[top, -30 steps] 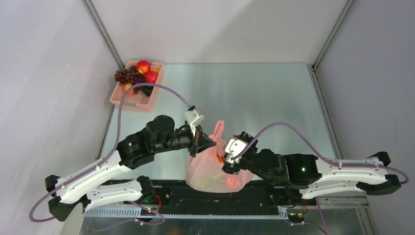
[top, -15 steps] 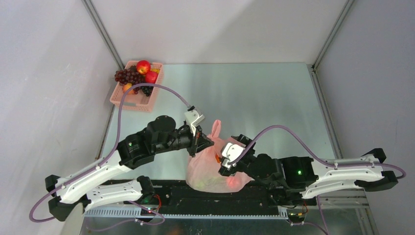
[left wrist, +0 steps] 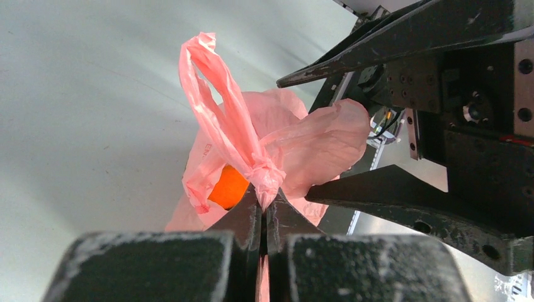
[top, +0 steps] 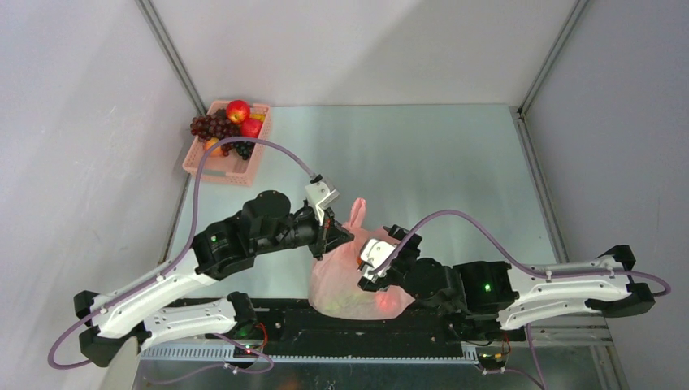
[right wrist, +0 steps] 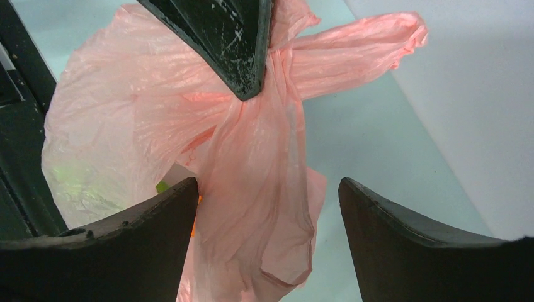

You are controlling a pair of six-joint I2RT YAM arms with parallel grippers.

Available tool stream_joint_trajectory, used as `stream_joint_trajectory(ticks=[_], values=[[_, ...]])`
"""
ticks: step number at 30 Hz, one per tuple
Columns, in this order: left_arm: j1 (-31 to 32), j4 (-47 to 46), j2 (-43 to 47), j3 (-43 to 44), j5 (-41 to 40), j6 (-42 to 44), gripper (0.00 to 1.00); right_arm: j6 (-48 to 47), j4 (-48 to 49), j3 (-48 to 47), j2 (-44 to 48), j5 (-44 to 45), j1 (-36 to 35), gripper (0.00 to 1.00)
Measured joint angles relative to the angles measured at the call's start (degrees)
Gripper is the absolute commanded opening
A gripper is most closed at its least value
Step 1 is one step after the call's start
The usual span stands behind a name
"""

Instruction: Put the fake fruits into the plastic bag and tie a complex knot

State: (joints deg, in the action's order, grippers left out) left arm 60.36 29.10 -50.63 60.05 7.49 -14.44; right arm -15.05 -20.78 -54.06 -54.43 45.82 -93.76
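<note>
The pink plastic bag (top: 345,284) sits at the table's near edge between both arms. Orange (left wrist: 228,187), green and red fake fruits show through its film. My left gripper (left wrist: 264,204) is shut on the twisted knot at the bag's neck, and one handle loop (left wrist: 214,82) stands up above it. In the top view the left gripper (top: 349,237) is at the bag's upper left. My right gripper (right wrist: 267,182) is open, its fingers straddling a hanging fold of the bag (right wrist: 264,207) without pinching it. From above, the right gripper (top: 366,268) is against the bag's right side.
A pink lattice basket (top: 230,169) at the table's far left corner holds red apples (top: 238,110) and a dark grape bunch (top: 213,127). The black base rail (top: 325,325) runs along the table's near edge. Grey walls close in the table on both sides.
My right arm has slid left, bringing its open gripper closer around the bag's hanging fold. The left gripper has kept its hold on the knot and barely shifted.
</note>
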Motion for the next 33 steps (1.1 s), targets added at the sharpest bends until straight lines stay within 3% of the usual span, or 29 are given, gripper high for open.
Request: stream_joint_trajectory(ticks=[11,17,19,21,23,24,28,32,33], values=[[0.0,0.9,0.0,0.7,0.2,0.5,0.0,0.0,0.4,0.8,-0.5,0.1,1.1,0.88],[0.0,1.0,0.0,0.7,0.4,0.5,0.0,-2.1,3.7,2.1,-1.6,1.0,2.3,0.84],[0.0,1.0,0.0,0.7,0.6,0.5,0.0,-3.1,4.9,2.6,-2.1,1.7,2.9,0.77],[0.0,1.0,0.0,0.7,0.7,0.5,0.0,-4.0,5.9,2.7,-2.7,2.2,3.6,0.63],[0.0,1.0,0.0,0.7,0.8,0.5,0.0,-4.8,6.7,2.7,-3.2,2.8,4.5,0.46],[0.0,1.0,0.0,0.7,0.9,0.6,0.0,-4.9,7.2,2.8,-3.3,3.1,5.0,0.31],[0.0,1.0,0.0,0.7,1.6,1.1,0.0,-5.5,9.2,2.8,-3.3,3.2,6.0,0.01],[0.0,0.2,0.3,0.7,2.2,1.6,0.0,-4.9,9.5,2.9,-2.8,1.9,6.4,0.02],[0.0,-0.1,0.5,0.7,2.3,1.7,0.0,-4.7,9.4,2.9,-2.6,1.4,6.6,0.14]])
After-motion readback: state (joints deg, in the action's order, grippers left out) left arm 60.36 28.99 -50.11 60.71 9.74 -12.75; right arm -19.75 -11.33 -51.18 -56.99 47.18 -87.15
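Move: The bag's loose flap already hangs between the right hand's wide-open fingers, its middle only about 1 cm ahead and at finger height. The knotted neck is some 2 cm ahead and 3 cm left of that hand, the free handle loop about 5 cm ahead and 2 cm left. The orange lies roughly 10 cm below, 1 cm ahead and 1 cm left. From the left hand, the flap is about 4 cm to the right, level with it fore and aft. The bag's loose flap is taken by the right hand, which sinks about 1 cm, then slides forward some 4 cm beside the knotted neck, turning slightly clockwise, its fingers closing fully on the thin plastic near the end of that advance. The left hand stays in place, its shut fingers still pinching the neck just below the knot. ##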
